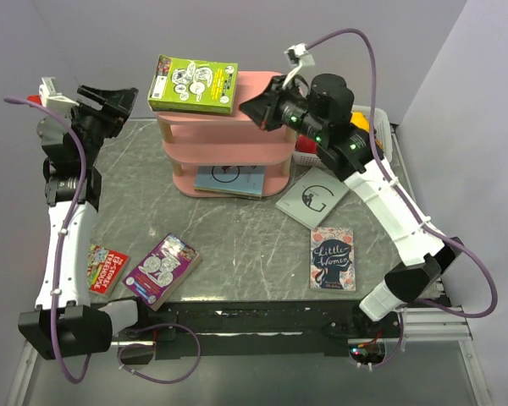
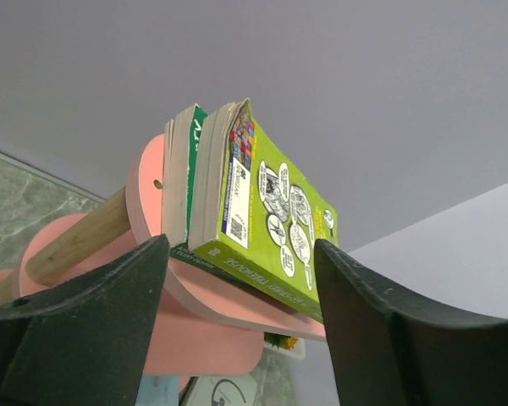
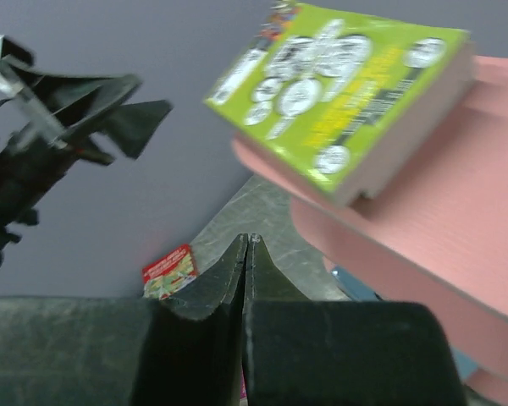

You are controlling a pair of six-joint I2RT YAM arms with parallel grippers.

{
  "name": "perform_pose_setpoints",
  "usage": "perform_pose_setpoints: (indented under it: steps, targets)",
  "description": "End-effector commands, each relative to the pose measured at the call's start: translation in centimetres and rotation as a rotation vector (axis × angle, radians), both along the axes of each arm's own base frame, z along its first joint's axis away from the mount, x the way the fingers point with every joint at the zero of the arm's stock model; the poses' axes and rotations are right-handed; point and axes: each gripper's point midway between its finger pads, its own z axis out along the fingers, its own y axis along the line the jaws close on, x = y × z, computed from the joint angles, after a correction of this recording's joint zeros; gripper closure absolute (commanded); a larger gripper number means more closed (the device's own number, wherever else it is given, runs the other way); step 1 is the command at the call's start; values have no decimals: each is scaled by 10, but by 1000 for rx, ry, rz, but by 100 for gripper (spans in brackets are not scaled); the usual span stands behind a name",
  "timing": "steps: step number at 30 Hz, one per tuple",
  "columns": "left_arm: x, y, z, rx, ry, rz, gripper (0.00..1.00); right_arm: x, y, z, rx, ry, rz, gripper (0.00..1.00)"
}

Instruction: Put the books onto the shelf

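Observation:
The pink shelf (image 1: 237, 139) stands at the back of the table. A lime green book (image 1: 193, 85) lies flat on its top board, stacked on a dark green one (image 2: 193, 161). A light blue book (image 1: 229, 180) sits on the bottom board. On the table lie a grey-white book (image 1: 311, 198), the dark "Little Women" (image 1: 332, 259), a purple book (image 1: 162, 268) and a red book (image 1: 107, 268). My left gripper (image 1: 123, 100) hangs open, left of the top board, with nothing between its fingers. My right gripper (image 1: 250, 108) is shut and empty just right of the lime book (image 3: 347, 85).
A white basket (image 1: 383, 127) stands behind the right arm at the back right. The purple wall runs close behind the shelf (image 3: 457, 220). The red book (image 3: 169, 271) lies near the table's left edge.

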Motion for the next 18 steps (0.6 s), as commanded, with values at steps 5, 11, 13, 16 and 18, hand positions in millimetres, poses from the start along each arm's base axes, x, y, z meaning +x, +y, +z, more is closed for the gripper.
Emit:
perform_pose_setpoints:
  steps: [5, 11, 13, 16, 18]
  targets:
    - [-29, -22, 13, -22, -92, -106, 48, -11, 49, -26, -183, -27, 91, 100]
    - [-37, -57, 0, 28, -70, -238, 82, -3, 59, -39, -210, 6, 91, 100]
    - [-38, -65, -1, 35, -70, -272, 87, 3, 62, -42, -219, 14, 79, 100]
    - [-35, -70, -4, 40, -64, -287, 91, 9, 62, -47, -234, 27, 57, 100]
    - [-30, -71, -6, 46, -55, -286, 92, 14, 62, -48, -235, 26, 40, 100]
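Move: Up on the shelf's top board, the lime-green book lies about 13 cm to the right hand's left, 8 cm ahead and 4 cm lower; the shut fingers stand off its right front corner. The darker green book is beneath it, some 3 cm lower. The top board's middle is roughly 5 cm left, 7 cm ahead and 8 cm below that hand. From the open left hand, the lime-green book is some 16 cm right, 6 cm ahead and 2 cm lower. Sinking some 9 cm and sliding 7 cm left, the right hand, still shut, first draws back slightly, then edges forward, nearing the front of the lime-green book as it rolls its left side down some 15 degrees. The left hand shuts its open fingers while moving about 6 cm right towards the books' left front, easing back and slightly down and turning clockwise. ##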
